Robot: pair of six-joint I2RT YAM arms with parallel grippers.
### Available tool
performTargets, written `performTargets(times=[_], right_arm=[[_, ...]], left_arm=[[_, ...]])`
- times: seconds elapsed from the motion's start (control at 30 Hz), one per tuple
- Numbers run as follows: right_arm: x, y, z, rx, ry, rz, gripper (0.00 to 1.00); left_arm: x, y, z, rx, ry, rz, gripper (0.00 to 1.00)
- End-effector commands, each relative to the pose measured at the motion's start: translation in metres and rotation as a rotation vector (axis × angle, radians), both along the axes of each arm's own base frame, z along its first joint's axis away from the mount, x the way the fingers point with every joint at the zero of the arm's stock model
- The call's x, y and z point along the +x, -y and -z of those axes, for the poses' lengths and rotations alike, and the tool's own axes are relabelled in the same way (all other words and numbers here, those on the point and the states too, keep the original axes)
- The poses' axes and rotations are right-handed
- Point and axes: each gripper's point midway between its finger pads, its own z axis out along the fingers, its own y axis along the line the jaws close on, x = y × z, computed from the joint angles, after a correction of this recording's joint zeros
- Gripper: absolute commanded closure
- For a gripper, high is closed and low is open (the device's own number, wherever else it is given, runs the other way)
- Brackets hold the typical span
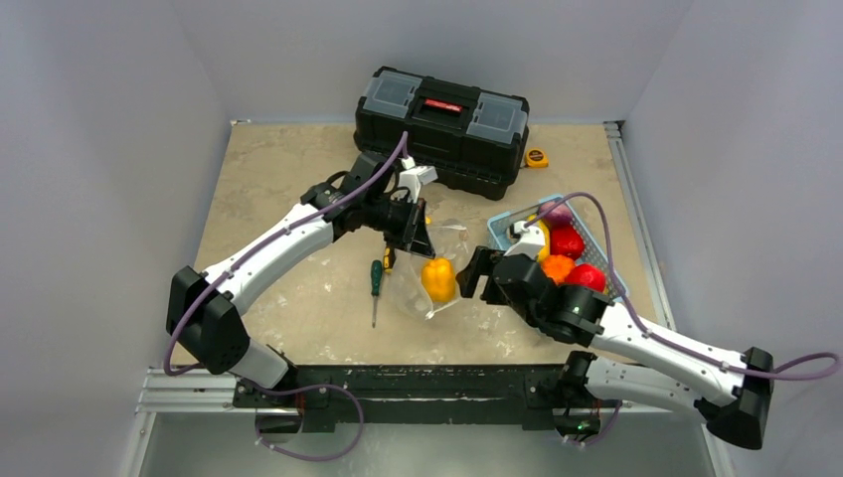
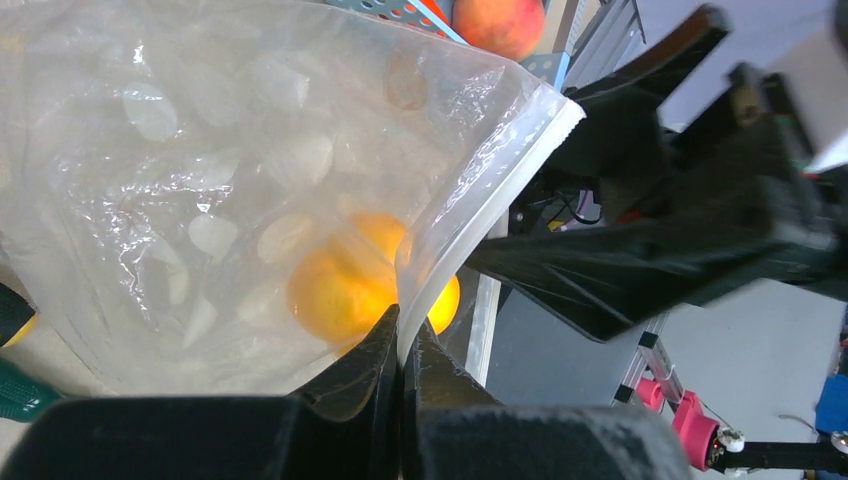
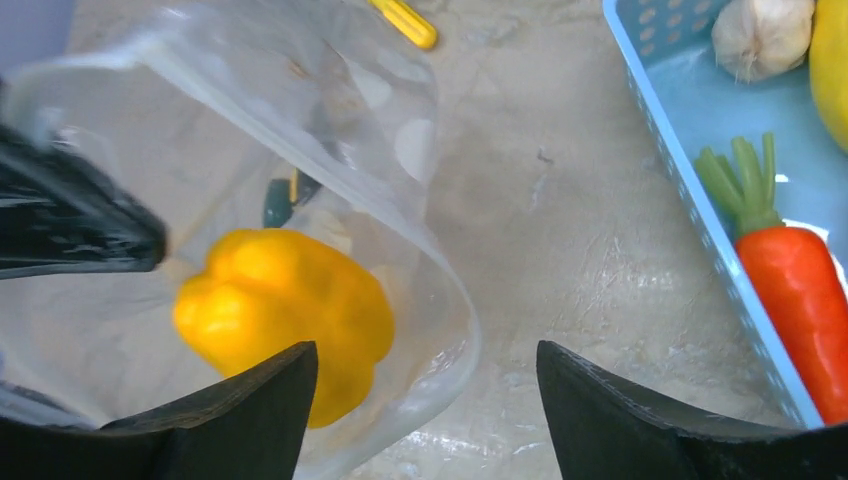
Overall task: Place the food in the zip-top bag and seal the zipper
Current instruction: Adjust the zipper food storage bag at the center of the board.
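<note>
The clear zip-top bag [image 1: 444, 248] with white dots hangs in the middle of the table. My left gripper [image 1: 412, 235] is shut on its upper edge, right at the zipper [image 2: 497, 205]. In the left wrist view the jaws [image 2: 402, 335] pinch that strip. A yellow pepper [image 1: 438, 279] [image 3: 285, 320] lies inside the bag. My right gripper [image 1: 473, 274] [image 3: 425, 368] stands open at the bag's mouth, holding nothing. More food fills the basket: a carrot [image 3: 800, 300], garlic [image 3: 760, 35], a peach [image 2: 497, 22], and red [image 1: 568, 241], orange [image 1: 558, 267] and purple [image 1: 559, 212] pieces.
The light blue basket [image 1: 500, 224] [image 3: 680, 180] sits right of the bag. A green-handled screwdriver [image 1: 376, 288] and a yellow-handled one [image 1: 389, 260] [image 3: 405, 22] lie left of the bag. A black toolbox [image 1: 442, 127] and a yellow tape measure [image 1: 537, 158] stand at the back.
</note>
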Motion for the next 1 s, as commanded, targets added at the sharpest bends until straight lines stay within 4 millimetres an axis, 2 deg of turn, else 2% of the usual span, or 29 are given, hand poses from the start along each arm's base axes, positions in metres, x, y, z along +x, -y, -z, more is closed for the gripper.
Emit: performTargets(times=[0.0, 0.03, 0.07, 0.1, 0.17, 0.27, 0.37, 0.47, 0.53, 0.6, 0.7, 0.77, 0.87, 0.97], right_arm=[[0.011, -0.019, 0.009, 0.091, 0.013, 0.030, 0.28], [0.011, -0.024, 0.012, 0.096, 0.009, 0.016, 0.34], [0.012, -0.027, 0.014, 0.088, 0.007, 0.005, 0.46], [0.013, -0.029, 0.013, 0.069, 0.007, -0.002, 0.62], [0.018, -0.031, -0.001, 0.012, 0.037, -0.028, 0.84], [0.016, -0.039, -0.036, -0.023, 0.069, -0.102, 0.98], [0.012, -0.041, -0.068, -0.004, 0.113, -0.150, 1.00], [0.008, -0.048, -0.085, 0.044, 0.143, -0.195, 1.00], [0.007, -0.054, -0.081, 0.068, 0.157, -0.218, 1.00], [0.003, -0.061, -0.061, 0.079, 0.119, -0.246, 1.00], [0.005, -0.064, -0.037, 0.042, 0.082, -0.237, 1.00], [0.007, -0.063, -0.032, 0.010, 0.069, -0.231, 1.00], [0.009, -0.056, -0.047, -0.019, 0.090, -0.219, 1.00], [0.010, -0.045, -0.075, 0.009, 0.161, -0.202, 1.00]], left_arm=[[-0.002, 0.005, -0.014, -0.058, 0.024, 0.030, 1.00], [-0.003, 0.005, -0.014, -0.060, 0.025, 0.033, 1.00], [-0.002, 0.005, -0.015, -0.060, 0.028, 0.032, 1.00], [-0.001, 0.004, -0.014, -0.051, 0.034, 0.023, 1.00], [0.004, -0.002, -0.011, -0.003, 0.063, -0.009, 1.00], [0.020, -0.027, -0.002, 0.178, 0.164, -0.131, 1.00], [0.030, -0.056, -0.010, 0.323, 0.304, -0.232, 1.00], [0.032, -0.059, -0.032, 0.244, 0.396, -0.278, 1.00], [0.027, -0.053, -0.037, 0.179, 0.413, -0.263, 1.00], [0.025, -0.047, -0.032, 0.166, 0.386, -0.239, 1.00], [0.022, -0.042, -0.009, 0.254, 0.262, -0.191, 1.00], [0.020, -0.037, -0.001, 0.274, 0.219, -0.151, 1.00], [0.019, -0.039, -0.016, 0.210, 0.287, -0.174, 1.00], [0.021, -0.042, -0.025, 0.173, 0.348, -0.206, 1.00]])
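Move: The near right rim of the open zipper bag stands right at the right hand, roughly 1 cm to its left and 4 cm below. The pepper in the bag's mouth is some 7 cm left of this hand, 4 cm ahead and 8 cm down; the food basket lies about 18 cm right, 13 cm ahead and 12 cm down. From the left hand, already pinching the other rim, the right rim is about 8 cm right, 5 cm back and 4 cm down. Down about 4 cm goes the right hand, its open fingers shutting on the bag's near right rim; it then lifts it some 12 cm, drifting left, and sinks again. The left hand keeps its pinch on the other rim and moves about 4 cm left and slightly forward, dipping, rising and dipping in near step with the right while its wrist turns some 20 degrees. ##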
